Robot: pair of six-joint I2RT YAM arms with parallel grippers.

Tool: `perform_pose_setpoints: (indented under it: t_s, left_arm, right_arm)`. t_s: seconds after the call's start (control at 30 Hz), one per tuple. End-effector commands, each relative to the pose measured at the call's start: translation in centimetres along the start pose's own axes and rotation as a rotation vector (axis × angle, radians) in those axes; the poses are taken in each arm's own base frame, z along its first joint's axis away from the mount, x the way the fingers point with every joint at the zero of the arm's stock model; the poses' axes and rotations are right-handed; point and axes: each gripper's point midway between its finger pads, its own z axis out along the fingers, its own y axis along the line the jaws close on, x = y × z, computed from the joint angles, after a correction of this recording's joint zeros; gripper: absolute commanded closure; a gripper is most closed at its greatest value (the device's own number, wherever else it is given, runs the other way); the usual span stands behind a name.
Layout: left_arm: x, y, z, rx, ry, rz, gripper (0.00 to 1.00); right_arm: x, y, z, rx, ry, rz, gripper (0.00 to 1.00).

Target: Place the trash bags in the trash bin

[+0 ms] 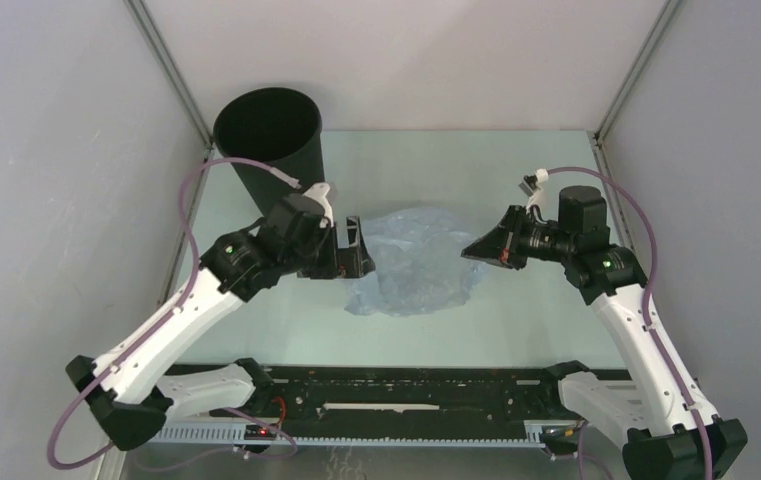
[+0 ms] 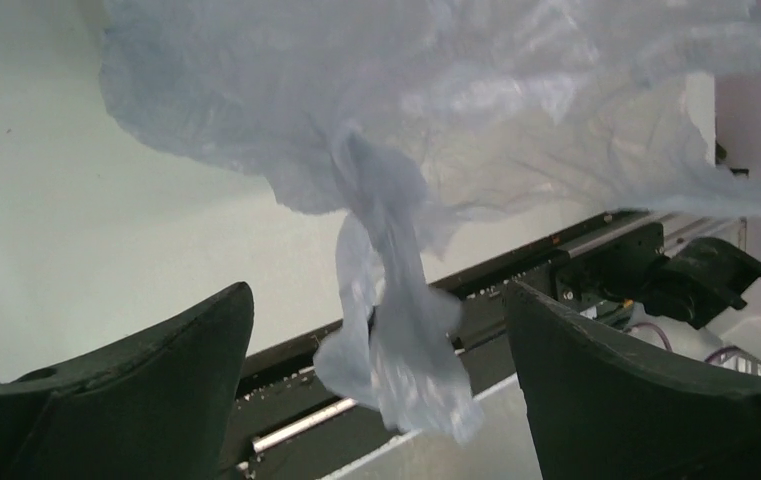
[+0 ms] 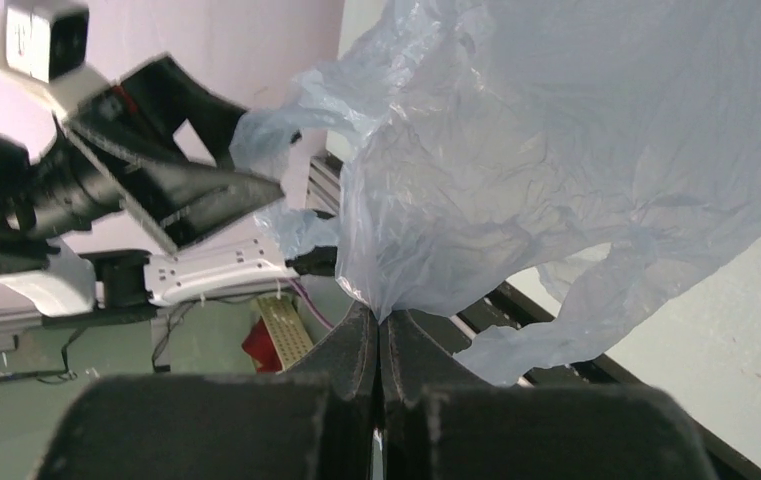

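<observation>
The pale blue trash bag (image 1: 418, 260) hangs crumpled between my two arms over the middle of the pale table. My right gripper (image 1: 470, 252) is shut on the bag's right edge; in the right wrist view the film (image 3: 556, 150) fans up from the closed fingertips (image 3: 384, 316). My left gripper (image 1: 357, 246) is at the bag's left edge with its jaws wide apart. In the left wrist view a twisted handle strip (image 2: 396, 340) dangles loose between the fingers, touching neither. The black trash bin (image 1: 269, 140) stands upright at the back left, just behind my left wrist.
A black rail (image 1: 386, 385) with cabling runs along the table's near edge between the arm bases. Grey enclosure walls close in the left, right and back. The left arm's purple cable (image 1: 191, 215) loops beside the bin.
</observation>
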Motion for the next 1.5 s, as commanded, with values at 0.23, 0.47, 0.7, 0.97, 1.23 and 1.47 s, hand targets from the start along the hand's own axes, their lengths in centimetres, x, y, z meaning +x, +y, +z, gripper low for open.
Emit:
perform_pose_setpoints:
  t_s: [0.23, 0.47, 0.7, 0.97, 1.23, 1.47]
  left_arm:
    - [-3.2, -1.1, -5.2, -0.085, -0.183, 0.004, 0.00]
    - [-1.5, -2.8, -2.8, -0.107, -0.089, 0.066, 0.13]
    - [1.5, -2.1, -0.9, -0.221, 0.019, 0.195, 0.02]
    - [1.0, -0.6, -1.7, -0.281, -0.029, 0.184, 0.40]
    - [1.2, -0.5, -2.4, -0.257, -0.025, 0.159, 0.89]
    - [-0.1, -3.2, -1.7, -0.124, -0.034, 0.119, 1.00]
  right_arm:
    - [-4.1, 3.4, 0.0, -0.088, -0.174, 0.008, 1.00]
    - [-4.2, 2.9, -0.1, -0.049, -0.204, 0.015, 1.00]
    - [-4.5, 3.0, -0.2, -0.040, -0.234, 0.010, 1.00]
    - [-3.5, 1.8, -0.1, 0.014, -0.211, -0.018, 1.00]
    - [-2.2, 0.2, -0.6, 0.092, -0.170, -0.070, 1.00]
    - [-0.2, -5.7, -3.1, 0.474, -0.120, -0.124, 0.47]
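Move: The trash bag sags between the hands: its middle is about 9 cm right of the left hand, 6 cm ahead and 12 cm below. Its loose left end hangs between that hand's open fingers, about 2 cm to the right and 1 cm ahead. The trash bin is some 28 cm ahead and 18 cm left of the left hand. From the right hand, which holds the bag's other side, the bag's middle is about 8 cm left, 5 cm ahead and 14 cm below. The left hand, wide open around the loose end of the bag, rises about 5 cm while easing back, then sinks some 6 cm, rolls about 20 degrees so its left side lifts, and comes slightly up and left again as its fingers shut and pinch that end. The right hand keeps its pinch while moving about 3 cm forward and up and turning clockwise some 10 degrees, then comes down again and a little to the right and back, its fingers parting to about a third at the end. ##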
